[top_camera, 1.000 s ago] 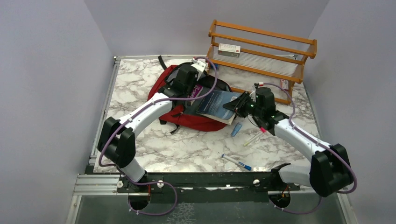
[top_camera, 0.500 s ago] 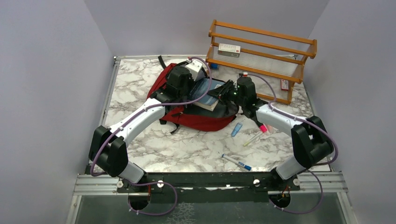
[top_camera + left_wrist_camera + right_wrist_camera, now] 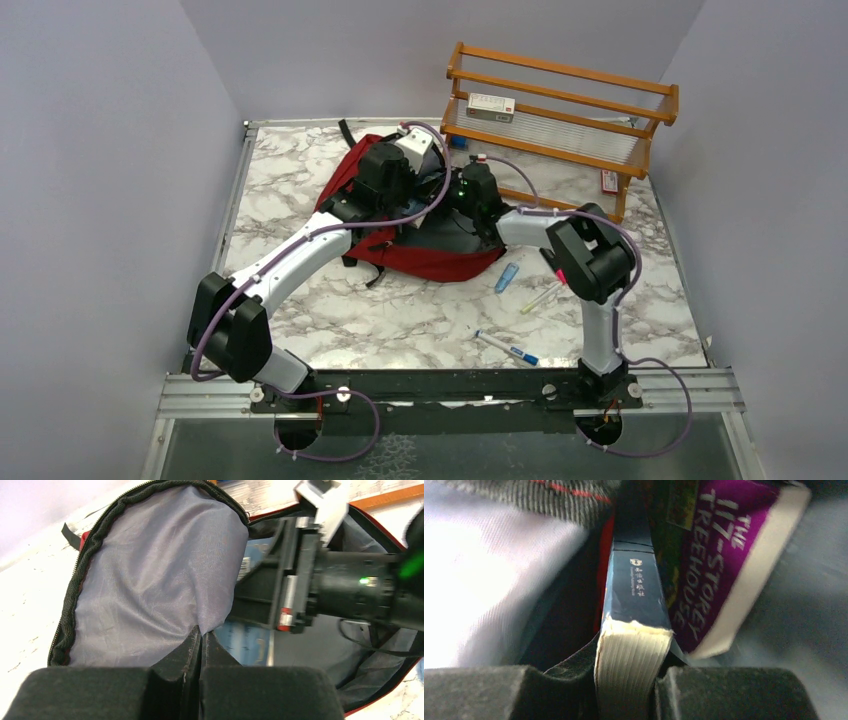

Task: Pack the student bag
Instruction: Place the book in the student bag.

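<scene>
The dark-red student bag [image 3: 430,262] lies open in the middle of the table. My left gripper [image 3: 201,632] is shut on the edge of its grey lining [image 3: 150,580] and holds that flap up. My right gripper [image 3: 631,650] is shut on a dark-blue book [image 3: 634,595], gripped across its page block, and reaches into the bag's mouth. A purple "Treehouse" book [image 3: 719,565] lies inside the bag just right of the blue one. In the top view both grippers meet over the bag's opening, the right gripper [image 3: 462,192] next to the left gripper [image 3: 400,190].
A wooden rack [image 3: 560,110] stands at the back right with a small box [image 3: 490,107] on its shelf. Right of the bag lie a blue cap-like piece [image 3: 508,277], a pink-tipped marker [image 3: 563,275], a pale pen [image 3: 543,296] and a blue-tipped pen [image 3: 507,349].
My right arm has swung left and away from me, carrying the blue book from above the bag's front edge into its opening. The left gripper has shifted slightly left and up, still holding the lining.
</scene>
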Controlling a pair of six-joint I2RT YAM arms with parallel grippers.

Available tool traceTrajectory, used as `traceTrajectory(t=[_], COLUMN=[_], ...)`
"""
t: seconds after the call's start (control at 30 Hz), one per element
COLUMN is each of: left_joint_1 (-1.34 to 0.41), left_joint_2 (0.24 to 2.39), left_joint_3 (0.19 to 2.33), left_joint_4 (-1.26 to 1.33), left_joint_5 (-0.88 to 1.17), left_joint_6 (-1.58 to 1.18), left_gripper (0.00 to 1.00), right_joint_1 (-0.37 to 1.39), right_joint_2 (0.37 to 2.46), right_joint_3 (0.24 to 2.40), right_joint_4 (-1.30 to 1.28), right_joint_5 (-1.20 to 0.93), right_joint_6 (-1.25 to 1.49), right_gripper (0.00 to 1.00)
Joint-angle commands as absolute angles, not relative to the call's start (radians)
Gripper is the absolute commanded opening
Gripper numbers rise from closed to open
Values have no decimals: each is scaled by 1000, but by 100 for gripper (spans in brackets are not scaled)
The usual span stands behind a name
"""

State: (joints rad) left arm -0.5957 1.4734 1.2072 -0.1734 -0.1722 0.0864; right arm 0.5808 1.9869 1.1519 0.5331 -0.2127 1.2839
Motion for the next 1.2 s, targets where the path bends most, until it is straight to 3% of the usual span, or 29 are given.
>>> traceTrajectory(t=[0.0, 0.43, 0.8, 0.87, 1.17], left_joint_1=[-597, -576, -533, -530, -502], left_joint_2=[1433, 1445, 1467, 1473, 1490], left_joint_3=[1208, 1208, 1220, 1215, 1223], left_joint_4=[-99, -103, -120, -117, -125], left_joint_5=[-125, -113, -92, -95, -83], left_joint_6=[67, 62, 45, 48, 41], left_gripper=[0, 0, 0, 0, 0], right_joint_1=[610, 634, 632, 632, 631], right_joint_2=[2082, 2330, 2276, 2249, 2129], right_joint_3=[1319, 1580, 1593, 1562, 1434], right_joint_4=[750, 533, 375, 371, 355], right_joint_5=[-167, -120, -56, -50, 8], right_joint_6=[1296, 1170, 1059, 1059, 1000], right_gripper=[0, 5, 40, 51, 65])
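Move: From the right hand, which still pinches the blue book, the deep end of the student bag lies about 4 cm ahead, 8 cm left and 5 cm below. The Treehouse book already in the bag is level with the hand, roughly 8 cm left and 6 cm lower; the raised grey flap is some 2 cm ahead, 10 cm left and 7 cm higher. From the left hand, still pinching the flap, that deep end is around 6 cm ahead, 4 cm left and 14 cm down. Push the right gripper left and forward about 9 cm, sinking some 3 cm, to slide the blue book under the flap into the bag's deep end. There, open the fingers wide while rolling the wrist some 10 degrees, and ease back to the right about 3 cm. Meanwhile, keep the flap pinched in the left gripper and draw it left and forward a couple of centimetres. ##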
